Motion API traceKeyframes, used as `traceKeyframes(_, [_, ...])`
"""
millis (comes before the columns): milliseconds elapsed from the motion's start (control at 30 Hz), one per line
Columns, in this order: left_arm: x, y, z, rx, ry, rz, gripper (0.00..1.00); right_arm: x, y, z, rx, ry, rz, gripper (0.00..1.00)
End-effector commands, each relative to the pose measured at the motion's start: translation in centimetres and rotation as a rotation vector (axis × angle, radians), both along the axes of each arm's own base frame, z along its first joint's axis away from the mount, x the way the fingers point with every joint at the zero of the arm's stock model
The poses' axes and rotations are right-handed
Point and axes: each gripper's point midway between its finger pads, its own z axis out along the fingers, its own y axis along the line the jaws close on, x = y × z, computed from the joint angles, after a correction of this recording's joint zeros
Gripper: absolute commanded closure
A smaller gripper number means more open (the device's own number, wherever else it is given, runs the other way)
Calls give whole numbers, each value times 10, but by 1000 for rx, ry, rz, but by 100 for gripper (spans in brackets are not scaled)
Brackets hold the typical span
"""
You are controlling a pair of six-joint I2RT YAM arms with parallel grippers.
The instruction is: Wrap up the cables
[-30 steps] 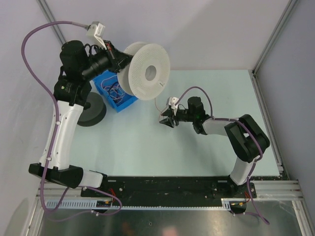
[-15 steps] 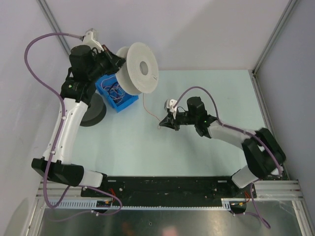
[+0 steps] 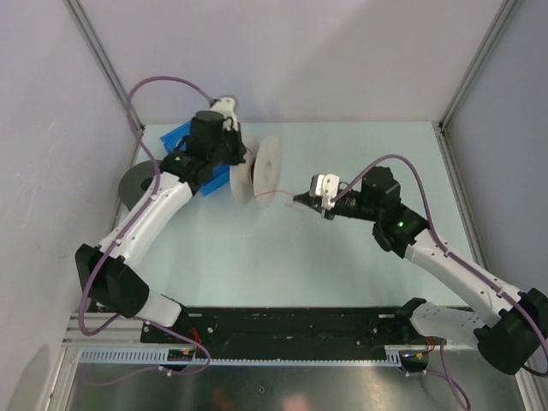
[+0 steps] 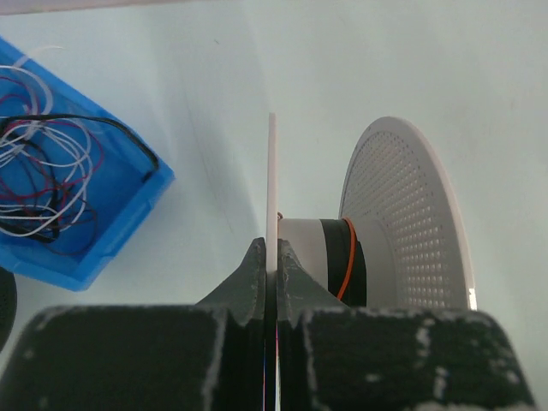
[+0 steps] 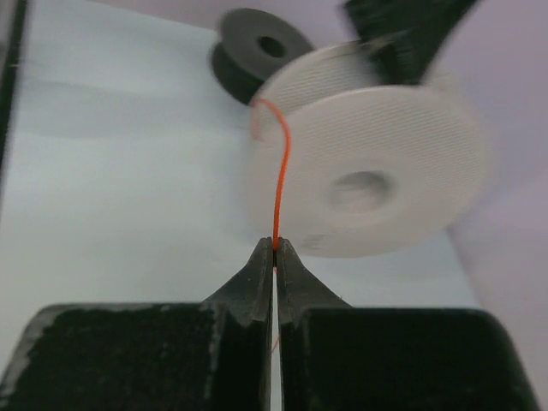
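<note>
A white spool point(image 3: 267, 169) hangs edge-on above the table, and my left gripper point(image 3: 237, 159) is shut on its near flange. In the left wrist view the fingertips point(image 4: 272, 255) pinch that thin flange point(image 4: 272, 171); an orange cable point(image 4: 349, 257) circles the dark hub beside the perforated far flange point(image 4: 402, 214). A thin orange cable point(image 3: 282, 195) runs from the spool to my right gripper point(image 3: 301, 200). The right wrist view shows that gripper point(image 5: 274, 247) shut on the cable point(image 5: 281, 175), which rises in a curve to the blurred spool point(image 5: 377, 171).
A blue bin point(image 3: 177, 135) with loose wires point(image 4: 43, 180) sits behind the left arm, partly hidden by it. A black spool point(image 3: 137, 184) lies at the left wall and shows as well in the right wrist view point(image 5: 261, 47). Metal frame posts line the walls.
My left arm swung the spool down and right, turning it edge-on. My right gripper shut on the orange cable and moved up, drawing the cable out from the spool.
</note>
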Motion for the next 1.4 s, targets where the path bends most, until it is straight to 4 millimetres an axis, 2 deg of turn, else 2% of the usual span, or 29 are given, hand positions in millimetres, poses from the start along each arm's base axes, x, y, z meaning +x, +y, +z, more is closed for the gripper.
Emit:
traceKeyframes(0, [-13, -28, 20, 134, -163, -173, 100, 51, -25, 57, 64, -151, -203, 100])
traceKeyframes(100, [-30, -45, 15, 140, -167, -294, 100, 79, -39, 79, 90, -206, -279, 100])
traceKeyframes(200, [-51, -62, 16, 125, -181, -445, 100, 108, -54, 92, 106, -235, -343, 100])
traceKeyframes(367, [-93, -81, 23, 78, -209, -675, 100, 156, -80, 84, 82, -249, -444, 100])
traceKeyframes(467, [-115, -86, 34, 37, -236, -773, 100, 180, -100, 70, 54, -237, -493, 100])
traceKeyframes(633, [-141, -89, 68, -41, -308, -899, 100, 197, -120, 32, -4, -128, -515, 100])
traceKeyframes(767, [-142, -85, 101, -84, -359, -904, 100, 195, -125, -6, -51, 10, -486, 100])
traceKeyframes(867, [-129, -79, 125, -120, -370, -848, 100, 177, -116, -26, -66, 121, -411, 100])
traceKeyframes(900, [-124, -77, 132, -124, -378, -825, 100, 170, -112, -30, -65, 155, -382, 96])
traceKeyframes(933, [-119, -76, 139, -123, -389, -803, 100, 161, -108, -31, -61, 187, -353, 88])
traceKeyframes(1000, [-112, -72, 150, -113, -417, -770, 100, 147, -101, -30, -44, 234, -304, 60])
traceKeyframes(1067, [-104, -69, 157, -99, -437, -739, 100, 138, -98, -25, -22, 262, -282, 40])
traceKeyframes(1267, [-88, -56, 175, -129, -442, -645, 100, 121, -99, -16, 29, 318, -293, 21])
traceKeyframes(1367, [-83, -49, 185, -172, -429, -592, 100, 121, -101, -15, 77, 383, -357, 6])
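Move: The white spool, its near flange already pinched by the left hand, has its middle about 5 cm to that hand's right, 2 cm ahead and 4 cm lower. From the left hand the blue box lies some 15 cm left, 11 cm farther out and 25 cm down; the dark spool is 30 cm left, about level in reach, 25 cm below. The right hand has the orange cable shut in its fingers, the white spool some 10 cm ahead and 10 cm to its left, at much its own height. The orange cable is carried round the white spool by the right hand, which sweeps about 17 cm forward and 9 cm right, arching up then down, draws back slightly and opens wide to let go of it. Keeping its pinch on the flange, the left hand first draws back, right and a little down, then rises to about 14 cm above its start, turning clockwise some 40 degrees and tipping the fingers up. ##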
